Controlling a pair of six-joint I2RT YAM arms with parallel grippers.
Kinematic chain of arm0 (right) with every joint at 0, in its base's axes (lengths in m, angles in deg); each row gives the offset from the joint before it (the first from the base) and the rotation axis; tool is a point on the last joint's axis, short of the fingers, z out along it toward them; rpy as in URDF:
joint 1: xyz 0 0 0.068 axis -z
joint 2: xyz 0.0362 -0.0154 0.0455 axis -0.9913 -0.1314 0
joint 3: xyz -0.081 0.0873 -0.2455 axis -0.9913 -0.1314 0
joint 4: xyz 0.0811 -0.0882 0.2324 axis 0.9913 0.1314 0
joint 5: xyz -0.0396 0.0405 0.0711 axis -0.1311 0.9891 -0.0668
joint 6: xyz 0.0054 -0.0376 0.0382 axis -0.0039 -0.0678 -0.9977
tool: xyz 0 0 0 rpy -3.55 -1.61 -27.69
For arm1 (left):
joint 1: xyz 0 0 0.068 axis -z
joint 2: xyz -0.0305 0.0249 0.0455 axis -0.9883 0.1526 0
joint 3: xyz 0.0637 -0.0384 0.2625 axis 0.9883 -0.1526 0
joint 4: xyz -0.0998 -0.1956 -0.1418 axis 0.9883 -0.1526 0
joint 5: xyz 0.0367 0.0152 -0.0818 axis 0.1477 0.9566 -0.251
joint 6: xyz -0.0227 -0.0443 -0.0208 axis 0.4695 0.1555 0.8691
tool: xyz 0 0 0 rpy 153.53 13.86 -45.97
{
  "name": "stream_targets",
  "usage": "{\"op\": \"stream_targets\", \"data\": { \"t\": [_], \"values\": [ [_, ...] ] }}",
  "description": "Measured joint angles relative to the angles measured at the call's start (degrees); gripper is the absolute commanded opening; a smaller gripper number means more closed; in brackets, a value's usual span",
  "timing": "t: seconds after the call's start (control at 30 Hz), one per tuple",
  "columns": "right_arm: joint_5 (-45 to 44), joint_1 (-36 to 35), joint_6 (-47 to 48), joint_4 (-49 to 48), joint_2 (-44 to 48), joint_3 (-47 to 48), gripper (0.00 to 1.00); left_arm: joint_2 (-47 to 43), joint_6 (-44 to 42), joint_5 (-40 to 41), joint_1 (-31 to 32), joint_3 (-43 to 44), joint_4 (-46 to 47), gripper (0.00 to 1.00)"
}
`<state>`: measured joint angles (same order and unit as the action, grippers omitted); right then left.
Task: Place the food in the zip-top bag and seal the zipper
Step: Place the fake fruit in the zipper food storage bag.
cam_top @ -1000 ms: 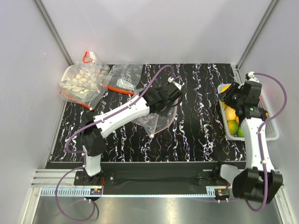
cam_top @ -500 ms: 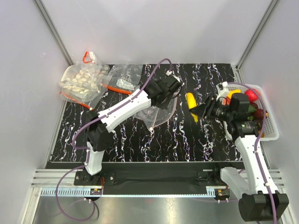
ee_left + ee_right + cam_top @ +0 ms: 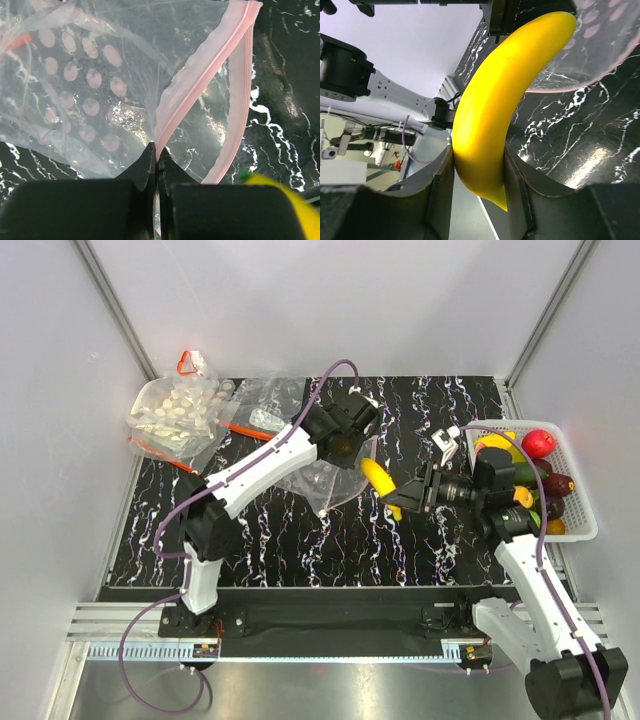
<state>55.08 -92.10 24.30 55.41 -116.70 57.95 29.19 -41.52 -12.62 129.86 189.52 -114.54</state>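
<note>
My left gripper (image 3: 345, 447) is shut on the pink-red zipper strip (image 3: 200, 85) of the dotted clear zip-top bag (image 3: 318, 483) and holds its mouth up and open; the jaws (image 3: 156, 152) pinch one lip. My right gripper (image 3: 402, 496) is shut on a yellow toy banana (image 3: 378, 477), whose tip is at the bag's mouth. In the right wrist view the banana (image 3: 505, 100) sits between the fingers, pointing at the bag (image 3: 602, 47). Its end shows in the left wrist view (image 3: 282, 200). More food, red (image 3: 538, 443), dark purple and orange, lies in the basket.
A white mesh basket (image 3: 588, 525) stands at the right edge of the table. At the back left lie a clear bag of pale pieces (image 3: 175, 412) and a smaller undotted clear bag (image 3: 268, 400). Grey walls close the left, back and right sides.
My right arm has swung left from the basket, carrying the banana to the bag's mouth. My left gripper has shifted slightly left and back with the bag's lip.
</note>
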Motion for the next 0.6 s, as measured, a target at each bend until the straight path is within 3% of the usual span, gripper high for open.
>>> {"op": "stream_targets", "data": {
  "t": [0.6],
  "values": [
    [-4.37, -2.73, -13.64, -17.03, -13.29, -3.19, 0.27, -11.85, 1.53, -6.34, 0.81, -9.44, 5.29, 0.00]
  ]
}}
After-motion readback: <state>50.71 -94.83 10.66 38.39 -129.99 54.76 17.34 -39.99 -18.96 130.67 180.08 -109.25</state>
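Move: Ahead and to the left of the right hand is the bag's open mouth, some 7 cm forward, 7 cm left and 9 cm below. The banana already in the right fingers has its middle about 2 cm ahead and 3 cm left of that hand. From the left hand, which already pinches the mouth's upper zipper edge, the mouth lies 4 cm right, 2 cm forward and 4 cm down, and the banana's middle 8 cm right, 4 cm back and 4 cm above. Feeding the banana tip-first into the bag's mouth, the right hand keeps its grip and goes about 5 cm forward, 3 cm down and slightly left, rolling some 10 degrees so its forward side dips. The left hand, still pinching the zipper edge, draws back about 3.5 cm, then also lifts some 4 cm as it tilts, fingertips swinging right. ##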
